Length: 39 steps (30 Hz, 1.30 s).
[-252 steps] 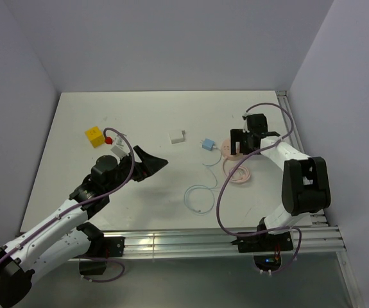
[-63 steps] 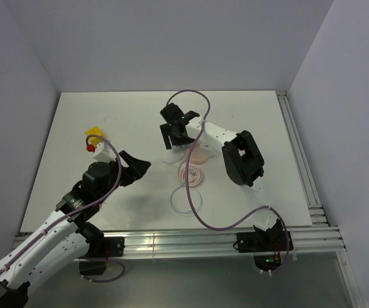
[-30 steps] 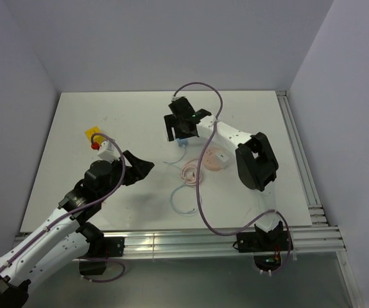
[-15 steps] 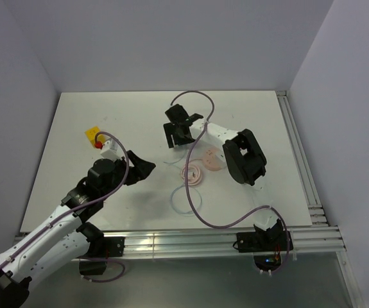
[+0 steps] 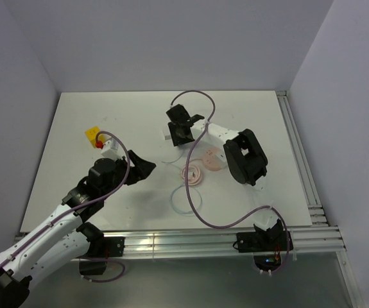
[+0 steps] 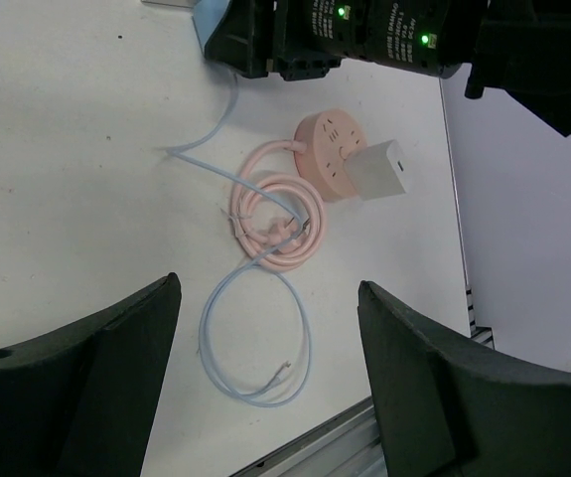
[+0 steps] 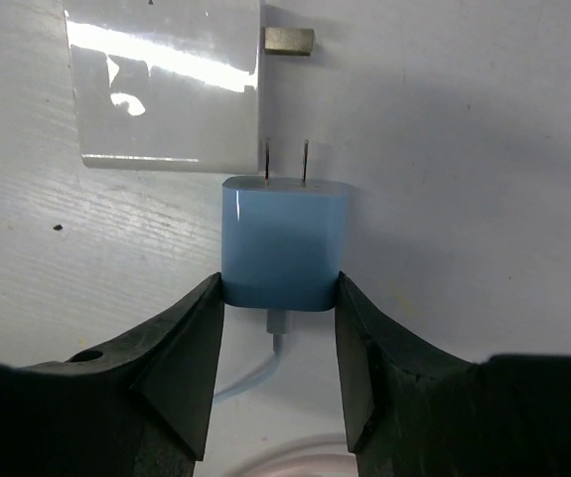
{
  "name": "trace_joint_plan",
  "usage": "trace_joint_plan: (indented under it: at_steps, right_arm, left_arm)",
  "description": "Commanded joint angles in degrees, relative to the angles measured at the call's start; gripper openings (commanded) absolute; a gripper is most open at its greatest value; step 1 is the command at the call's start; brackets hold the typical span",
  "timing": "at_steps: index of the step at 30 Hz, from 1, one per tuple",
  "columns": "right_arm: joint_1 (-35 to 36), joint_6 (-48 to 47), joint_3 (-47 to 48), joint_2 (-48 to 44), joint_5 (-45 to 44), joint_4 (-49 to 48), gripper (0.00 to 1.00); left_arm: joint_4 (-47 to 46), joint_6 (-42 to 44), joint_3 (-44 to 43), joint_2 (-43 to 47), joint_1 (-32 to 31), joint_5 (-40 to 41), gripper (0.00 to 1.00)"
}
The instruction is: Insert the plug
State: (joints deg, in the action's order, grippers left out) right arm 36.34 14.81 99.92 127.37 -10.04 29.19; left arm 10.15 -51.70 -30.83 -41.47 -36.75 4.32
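In the right wrist view the plug [image 7: 283, 243] is a light-blue block with two thin prongs pointing away from me. A pale cable leaves its near end. My right gripper [image 7: 280, 288] is shut on it, one finger pressed to each side. The plug lies on the white table, with its prongs almost touching a white adapter block [image 7: 166, 84]. From above, the right gripper [image 5: 179, 131] covers the plug. My left gripper [image 5: 142, 168] hangs open over the table's near left. Nothing is between its fingers [image 6: 116, 368], and the cable loop [image 6: 255, 343] lies beneath.
A round pink socket [image 6: 327, 147] carries a white cube [image 6: 379, 169], and its pink cord is coiled [image 6: 275, 219] beside it. A yellow block [image 5: 93, 133] sits at the far left. A metal rail [image 5: 203, 240] runs along the near table edge.
The right gripper's jaws have closed in onto the plug's sides. The right arm has moved a long way, to over the table centre. The left arm has barely moved.
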Motion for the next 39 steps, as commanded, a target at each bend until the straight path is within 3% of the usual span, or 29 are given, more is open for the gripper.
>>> trace_joint_plan:
  at_steps: [1,2,4,12,16,20,23,25,32,39]
  right_arm:
    - [-0.39,-2.41,-3.40,-8.18,-0.68,-5.10,0.11]
    - [-0.39,-2.68,-4.02,-9.58,-0.51,-6.24,0.03]
    - [-0.39,-3.91,-6.30,-13.89,0.46,-7.65,0.00]
    - [-0.39,-7.77,-20.71,-34.51,6.69,-10.91,0.00]
    - [-0.21,-10.76,-33.63,-48.15,20.02,-12.40,0.00]
    - [0.22,-13.92,-41.99,-63.96,27.15,-12.84,0.00]
    - [0.31,-14.37,-45.51,-69.34,32.87,-12.05,0.00]
    - [0.40,-16.12,-46.56,-70.41,34.99,-11.01,0.00]
    - [2.86,-16.92,-46.31,-70.68,36.67,-9.50,0.00]
    - [5.50,-17.36,-45.60,-71.03,36.67,-8.89,0.00]
  left_arm:
    - [-1.72,1.34,-3.09,-0.10,-0.07,-1.06,0.77]
    - [-1.72,1.52,-3.53,-0.19,-0.07,-1.59,0.77]
    - [-0.75,1.52,-4.06,-0.27,-0.07,-1.94,0.77]
    - [1.10,0.90,-9.51,-1.50,-0.16,-7.46,0.79]
    - [1.54,0.82,-14.77,-5.18,0.01,-12.13,0.80]
    - [-0.39,-1.02,-17.86,-9.32,0.71,-18.28,0.83]
    - [-7.12,-3.49,-17.78,-13.10,1.33,-26.88,0.83]
    - [-11.27,-5.25,-16.99,-16.16,1.42,-33.80,0.82]
    - [-22.44,-10.34,-12.24,-21.37,0.98,-44.02,0.82]
    - [-19.03,-8.15,-14.17,-23.04,-0.34,-42.90,0.81]
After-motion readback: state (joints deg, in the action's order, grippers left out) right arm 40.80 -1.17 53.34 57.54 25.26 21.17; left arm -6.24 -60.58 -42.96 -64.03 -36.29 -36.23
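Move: The right hand already holds the blue plug just over the table; its goal, the open left gripper, is about 21 cm back, 12 cm to its left and 15 cm higher. The white box lies roughly 4 cm ahead of the right hand and 4 cm left, the coiled pink cord some 15 cm back and 3 cm right, the pink power strip 8 cm back and 14 cm right. From the left hand, the plug is 21 cm ahead, 12 cm right and 15 cm below. Keeping its pinch on the blue plug, the right hand swings it back about 24 cm and up some 21 cm, away from the white box to a place in front of the left gripper, turning counter-clockwise and tilting up from its downward pointing so that the prongs come to face that gripper. The left hand comes to meet it with fingers staying wide open, going about 11 cm to the right and rising some 9 cm before easing down a few and slightly back, while turning roughly 35 degrees clockwise towards the plug. ##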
